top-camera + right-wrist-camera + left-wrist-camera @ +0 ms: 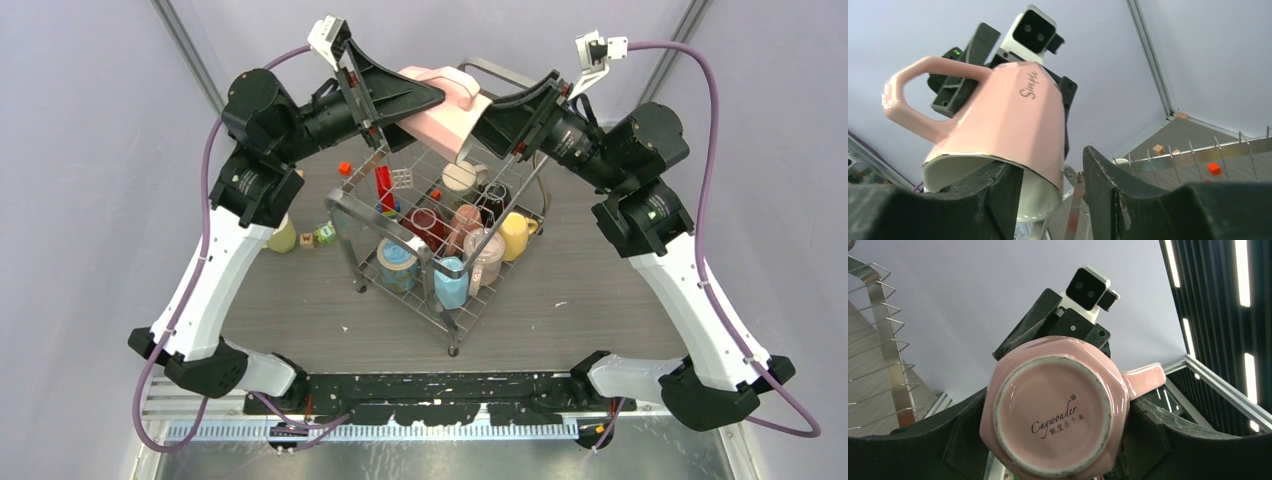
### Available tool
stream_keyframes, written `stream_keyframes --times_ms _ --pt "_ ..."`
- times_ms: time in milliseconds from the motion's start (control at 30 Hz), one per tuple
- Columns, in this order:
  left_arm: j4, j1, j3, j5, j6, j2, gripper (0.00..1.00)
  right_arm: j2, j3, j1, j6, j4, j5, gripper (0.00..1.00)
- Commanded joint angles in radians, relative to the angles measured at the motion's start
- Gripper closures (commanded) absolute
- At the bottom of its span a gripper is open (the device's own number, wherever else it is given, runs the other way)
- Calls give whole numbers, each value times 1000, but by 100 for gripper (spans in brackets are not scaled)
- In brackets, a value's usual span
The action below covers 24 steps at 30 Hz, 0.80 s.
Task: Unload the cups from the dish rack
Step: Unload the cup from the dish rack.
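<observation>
A pink cup (445, 110) hangs in the air above the far end of the dish rack (370, 225), between my two raised grippers. My left gripper (425, 100) is shut on its body; the left wrist view shows the cup's base (1053, 415) wedged between both fingers. My right gripper (1048, 170) straddles the cup's rim. One finger (993, 190) is inside the mouth. The other finger (1118, 185) stands outside, a small gap off the wall. Several more cups stand in the rack: blue-and-tan (397, 262), light blue (450, 282), yellow (515, 235).
A yellow-green cup (283, 237) stands on the table by the left arm, with small toy blocks (325, 235) next to it and an orange block (344, 168) farther back. A red upright piece (384, 187) stands in the rack. Rack wires (883, 340) pass left of the left gripper.
</observation>
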Motion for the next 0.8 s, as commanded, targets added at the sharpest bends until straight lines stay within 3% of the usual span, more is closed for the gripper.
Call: stream_keyframes --times_ms 0,533,633,767 --pt "181 1 -6 1 -58 -29 100 -5 -4 -3 73 143 -27 50" --pt "272 -11 -46 4 -122 -2 100 3 -24 -1 116 178 -33 64" --pt "274 -14 -44 7 -124 0 100 8 -19 -1 115 169 -29 72" --pt "266 -13 -54 16 -117 -2 100 8 -14 -1 110 149 -9 92"
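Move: The pink cup, mouth to the right, is already in the left gripper, its middle about 2 cm right and 1 cm back of that hand point; the right gripper waits some 7 cm to the left hand's right, 2 cm back and 3 cm lower. From the right hand, the cup's middle lies about 5 cm left, level fore and aft, and 3 cm up. The dish rack's middle is roughly 12 cm ahead of the right hand, 2 cm left and 30 cm below. Right hand rises about 1.5 cm and closes from half open, pinching the pink cup's rim; left keeps hold. ##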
